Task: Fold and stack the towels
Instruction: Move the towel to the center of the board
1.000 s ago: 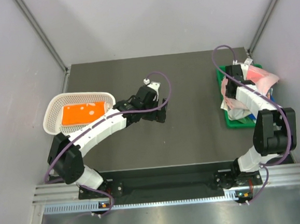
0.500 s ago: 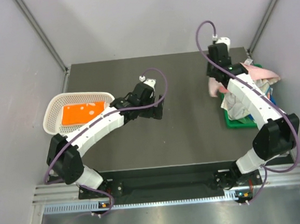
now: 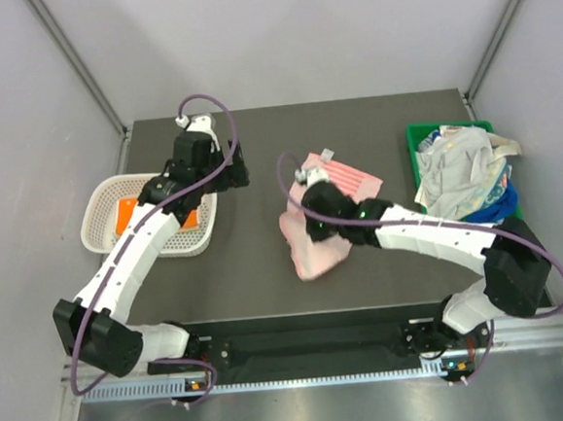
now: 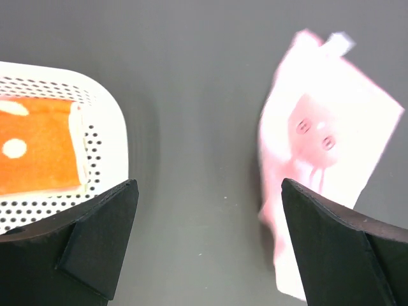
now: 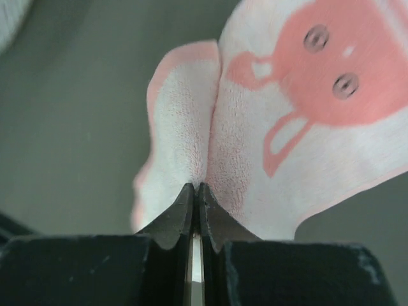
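Observation:
A pink towel with white motifs (image 3: 321, 246) lies partly spread on the middle of the table, and my right gripper (image 3: 309, 216) is shut on a pinched fold of it. In the right wrist view the jaws (image 5: 194, 188) meet on the pink towel (image 5: 306, 127). My left gripper (image 3: 235, 169) hovers open and empty at the back left, beside the basket. Its wrist view shows the open gripper (image 4: 209, 185), the orange towel (image 4: 38, 153) and the pink towel (image 4: 325, 146). The orange towel (image 3: 126, 215) lies folded in the basket, partly hidden by the left arm.
The white mesh basket (image 3: 98, 203) stands at the table's left edge. A green bin (image 3: 420, 141) at the right edge holds a heap of crumpled white towels (image 3: 464, 169) and a blue one (image 3: 497, 203). Grey walls close in on three sides.
My right gripper shut on the pink towel, drew it out of the green bin and carried it to the table's middle. My left arm swung back and left toward the basket.

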Tool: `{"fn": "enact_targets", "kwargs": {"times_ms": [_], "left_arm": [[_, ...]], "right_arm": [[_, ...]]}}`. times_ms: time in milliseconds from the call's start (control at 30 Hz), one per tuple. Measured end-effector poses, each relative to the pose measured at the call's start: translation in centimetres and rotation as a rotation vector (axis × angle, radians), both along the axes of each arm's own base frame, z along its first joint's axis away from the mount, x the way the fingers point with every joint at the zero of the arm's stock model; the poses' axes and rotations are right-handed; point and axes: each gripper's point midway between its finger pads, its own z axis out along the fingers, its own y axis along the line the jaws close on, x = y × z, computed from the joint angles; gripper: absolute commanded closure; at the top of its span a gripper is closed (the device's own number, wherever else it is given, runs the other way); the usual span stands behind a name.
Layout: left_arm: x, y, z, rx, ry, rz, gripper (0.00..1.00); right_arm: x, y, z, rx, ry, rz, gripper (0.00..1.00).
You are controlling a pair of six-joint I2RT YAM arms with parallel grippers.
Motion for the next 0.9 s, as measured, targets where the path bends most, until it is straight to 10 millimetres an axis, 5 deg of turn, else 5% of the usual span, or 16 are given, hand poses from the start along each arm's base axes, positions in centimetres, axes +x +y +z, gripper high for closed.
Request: {"fn": "enact_targets", "kwargs": {"times_ms": [133, 300, 567, 767, 900], "left_arm": [[-0.1, -1.1, -1.4, -0.027, 0.029, -0.045, 0.01], [-0.1, -3.5, -7.3, -0.053, 0.182, -0.105, 0.01], [1.3, -8.2, -15.2, -0.027, 0.363, -0.180, 0.01], [4.6, -11.1, -17.2, -0.038, 0.376, -0.210, 0.01], [7.2, -12.8, -18.3, -0.053, 0.356, -0.230, 0.04]], "right_arm": [[-7.3, 1.6, -5.7, -0.063, 0.138, 0.151, 1.00], [-11.9, 3.5, -6.7, -0.056, 0.180, 0.261, 0.95], [-13.9, 2.4, -5.0, -0.001, 0.168, 0.327, 0.87], [-14.0, 0.9, -4.9, -0.016, 0.156, 0.301, 0.56], [-11.8, -1.2, -4.5, -0.033, 0.127, 0.175, 0.60]]}}
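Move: Ahead of the left hand by about 10 cm, 17 cm to its right and some 23 cm below lies the pink towel's far left corner; the white basket stands 19 cm to its left, level with it, 20 cm lower. The right hand still pinches the pink towel, whose middle is about 5 cm ahead, 2 cm right and 12 cm below; its laying-down spot is 13 cm back, 3 cm left, 12 cm below. The green bin stands 9 cm ahead, 35 cm right, 10 cm lower. Drawing the pinched towel back about 14 cm towards the board's near edge and sinking some 6 cm, the right hand slows, opens its fingers about halfway to let go, and eases slightly up and to the right. Meanwhile the left hand, fingers staying wide open, drops roughly 18 cm and swings right towards the towel's far left corner, tipping down and finally reaching forward. ##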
